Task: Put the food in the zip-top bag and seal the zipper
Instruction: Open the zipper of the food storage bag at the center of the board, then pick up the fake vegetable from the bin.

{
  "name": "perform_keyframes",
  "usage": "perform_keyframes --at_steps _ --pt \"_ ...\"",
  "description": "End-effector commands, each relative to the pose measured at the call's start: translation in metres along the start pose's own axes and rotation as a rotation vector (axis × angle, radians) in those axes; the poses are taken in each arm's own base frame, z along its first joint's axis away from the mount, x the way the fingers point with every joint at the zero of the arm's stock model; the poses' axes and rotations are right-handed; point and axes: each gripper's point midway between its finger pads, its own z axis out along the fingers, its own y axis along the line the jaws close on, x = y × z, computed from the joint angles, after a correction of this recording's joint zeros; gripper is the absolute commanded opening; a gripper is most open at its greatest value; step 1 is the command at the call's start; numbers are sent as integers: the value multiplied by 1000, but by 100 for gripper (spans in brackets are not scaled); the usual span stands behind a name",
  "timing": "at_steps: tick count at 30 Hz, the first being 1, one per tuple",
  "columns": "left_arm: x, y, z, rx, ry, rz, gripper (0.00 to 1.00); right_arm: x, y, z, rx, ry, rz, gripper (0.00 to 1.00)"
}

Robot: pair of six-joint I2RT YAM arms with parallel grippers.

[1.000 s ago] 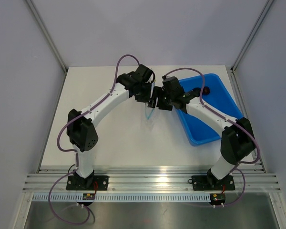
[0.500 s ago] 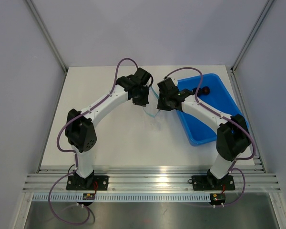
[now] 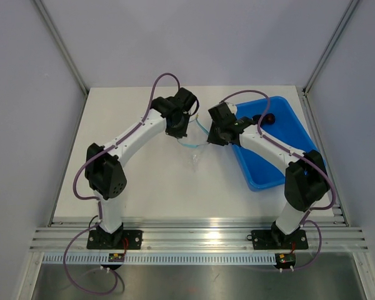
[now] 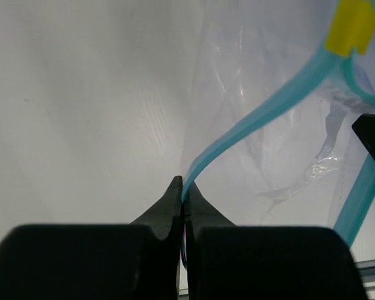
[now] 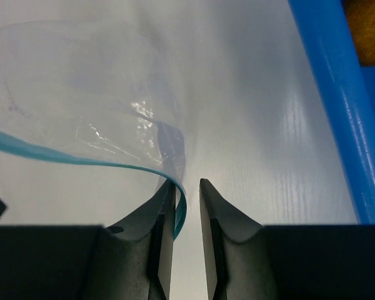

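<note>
The clear zip-top bag [image 3: 197, 156] hangs between my two grippers above the table. My left gripper [image 3: 178, 132] [image 4: 184, 187] is shut on its teal zipper [image 4: 256, 119], near a yellow slider [image 4: 353, 25]. My right gripper [image 3: 211, 139] [image 5: 187, 184] stands narrowly open. The zipper [image 5: 50, 153] bends round its left fingertip and runs down into the gap, apart from the other finger. Two dark pieces of food [image 3: 270, 117] lie in the blue tray [image 3: 275, 156]. An orange-brown piece [image 5: 365, 25] shows past the tray's rim [image 5: 337, 94].
The blue tray sits on the white table's right side, under my right arm. Grey walls close in the table on three sides. Purple cables loop over both arms.
The grippers have drawn apart, the left one going left and the right one right, and the bag's mouth now stretches between them. The right jaws have narrowed.
</note>
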Motion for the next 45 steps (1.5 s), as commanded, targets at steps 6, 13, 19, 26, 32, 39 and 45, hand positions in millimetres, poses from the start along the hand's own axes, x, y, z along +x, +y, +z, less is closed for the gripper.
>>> perform_keyframes --at_steps 6,13,19,26,32,39,45 --pt "-53 25 -54 -182 -195 91 0 -23 34 -25 -165 -46 64 31" --pt "-37 3 -33 -91 -154 142 0 -27 48 -43 -251 -53 45 73" --pt "-34 5 -29 -102 -146 162 0 -42 28 -65 -218 -130 56 72" --pt "-33 1 -25 -89 -133 155 0 -79 -37 -83 -97 -258 121 73" --pt "-34 -5 -24 -65 -129 139 0 -74 -111 -26 18 -142 208 84" --pt "-30 -19 -19 0 -102 123 0 -67 -125 24 46 -56 164 90" --pt "-33 -22 -15 1 -98 123 0 -64 -140 55 36 -11 199 90"
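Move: The orange in the blue tray lies about 7 cm ahead of the right hand, 12 cm to its right and 11 cm below. The tray's left rim crosses some 8 cm to that hand's right, 8 cm lower, and the nearer dark fruit sits 9 cm right of the orange and 3 cm farther out. The bag's mouth is roughly 6 cm to the right hand's left. From the left hand the orange is about 23 cm right, 6 cm ahead and 13 cm down. Free the right gripper from the bag's rim: ease it some 2 cm left while it rises and opens, then arc right over the tray's rim and plunge about 16 cm from the top towards the orange, fingers spread wide and yawing slightly clockwise. Keep the left gripper shut on the zipper strip, hopping up about 6 cm, then sinking most of the way back. ##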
